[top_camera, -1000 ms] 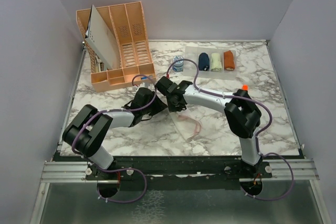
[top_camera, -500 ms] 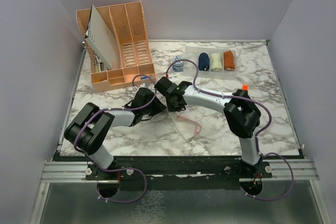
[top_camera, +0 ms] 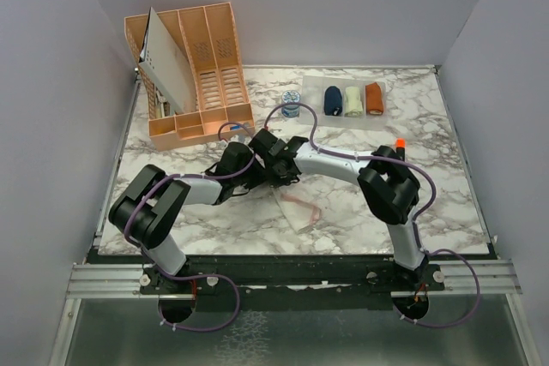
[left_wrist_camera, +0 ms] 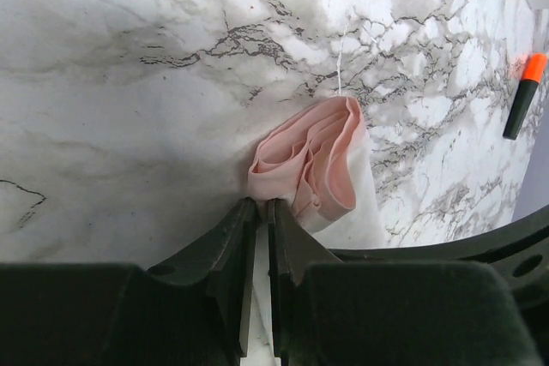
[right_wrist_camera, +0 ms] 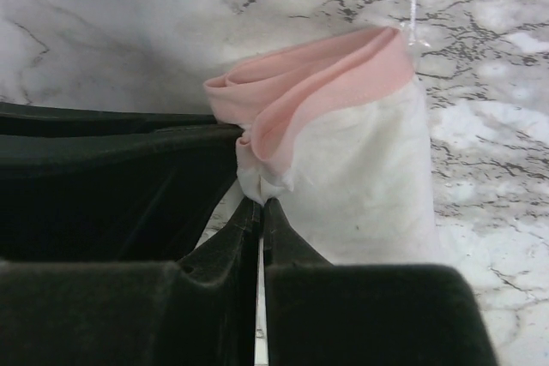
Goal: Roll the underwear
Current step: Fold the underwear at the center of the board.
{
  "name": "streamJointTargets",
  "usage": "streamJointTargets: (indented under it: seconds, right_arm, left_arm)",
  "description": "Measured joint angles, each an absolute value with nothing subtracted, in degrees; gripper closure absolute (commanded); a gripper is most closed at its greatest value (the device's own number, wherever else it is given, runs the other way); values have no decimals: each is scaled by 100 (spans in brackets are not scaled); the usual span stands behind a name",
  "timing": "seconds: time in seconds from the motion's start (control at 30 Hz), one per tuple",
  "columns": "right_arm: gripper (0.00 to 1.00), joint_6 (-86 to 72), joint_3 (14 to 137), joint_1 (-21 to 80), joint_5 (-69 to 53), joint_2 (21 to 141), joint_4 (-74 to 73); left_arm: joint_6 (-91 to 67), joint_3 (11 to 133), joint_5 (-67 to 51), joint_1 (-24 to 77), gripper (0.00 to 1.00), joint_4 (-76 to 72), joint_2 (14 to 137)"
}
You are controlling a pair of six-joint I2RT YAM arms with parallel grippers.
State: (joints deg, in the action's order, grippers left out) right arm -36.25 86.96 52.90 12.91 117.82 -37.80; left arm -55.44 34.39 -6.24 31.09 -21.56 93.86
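Observation:
The whitish-pink underwear lies crumpled in the middle of the marble table, its pink-edged end bunched toward both grippers. My left gripper and right gripper meet at that end. In the left wrist view the left gripper has its jaws almost together on the folded pink band of the underwear. In the right wrist view the right gripper pinches a tuft of the underwear. The navy underwear sits rolled at the back.
A cream roll and a rust-orange roll lie beside the navy one on a pale mat. An orange slotted organiser stands at the back left, with a small blue-white container near it. An orange-capped black pen lies to the right.
The right gripper has shifted a little left and forward, toward the front edge, pulling the whitish-pink underwear with it. Its spread part looks much the same. The left jaws have closed down.

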Motion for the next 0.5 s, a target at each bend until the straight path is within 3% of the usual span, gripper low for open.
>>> streamJointTargets:
  seconds: [0.17,0.23,0.5]
  right_arm:
    - [81,-3594,8696,5293,1166,11786,-3662]
    - [70,-3586,8691,5293,1129,11786,-3636]
    - [62,-3367,7983,5301,674,11059,-3170]
  left_arm:
    - [-5548,3439,-622,3107,83,-2152,9386]
    - [-5546,3439,-622,3107,83,-2143,9386]
    - [-5520,3430,-473,3103,74,-1719,9111]
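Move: The right hand has the upper left edge of the folded underwear pinched in its fingertips; the cloth's middle lies about 6 cm back, 4 cm to its right and 2 cm below. The blue-white tin stands roughly 20 cm ahead and 4 cm right, the navy roll some 21 cm ahead and 15 cm right. From the left hand, close by at the pink waistband, the underwear's middle is about 8 cm back, 4 cm right. Nudging slightly left first, the right hand spreads its fingers about a third of the way to let go of the pinched edge, then draws back about 2 cm and rises as much, its left side tilting up slightly. The left hand, its opening hardly changed, eases about 1 cm left from beside the waistband. ##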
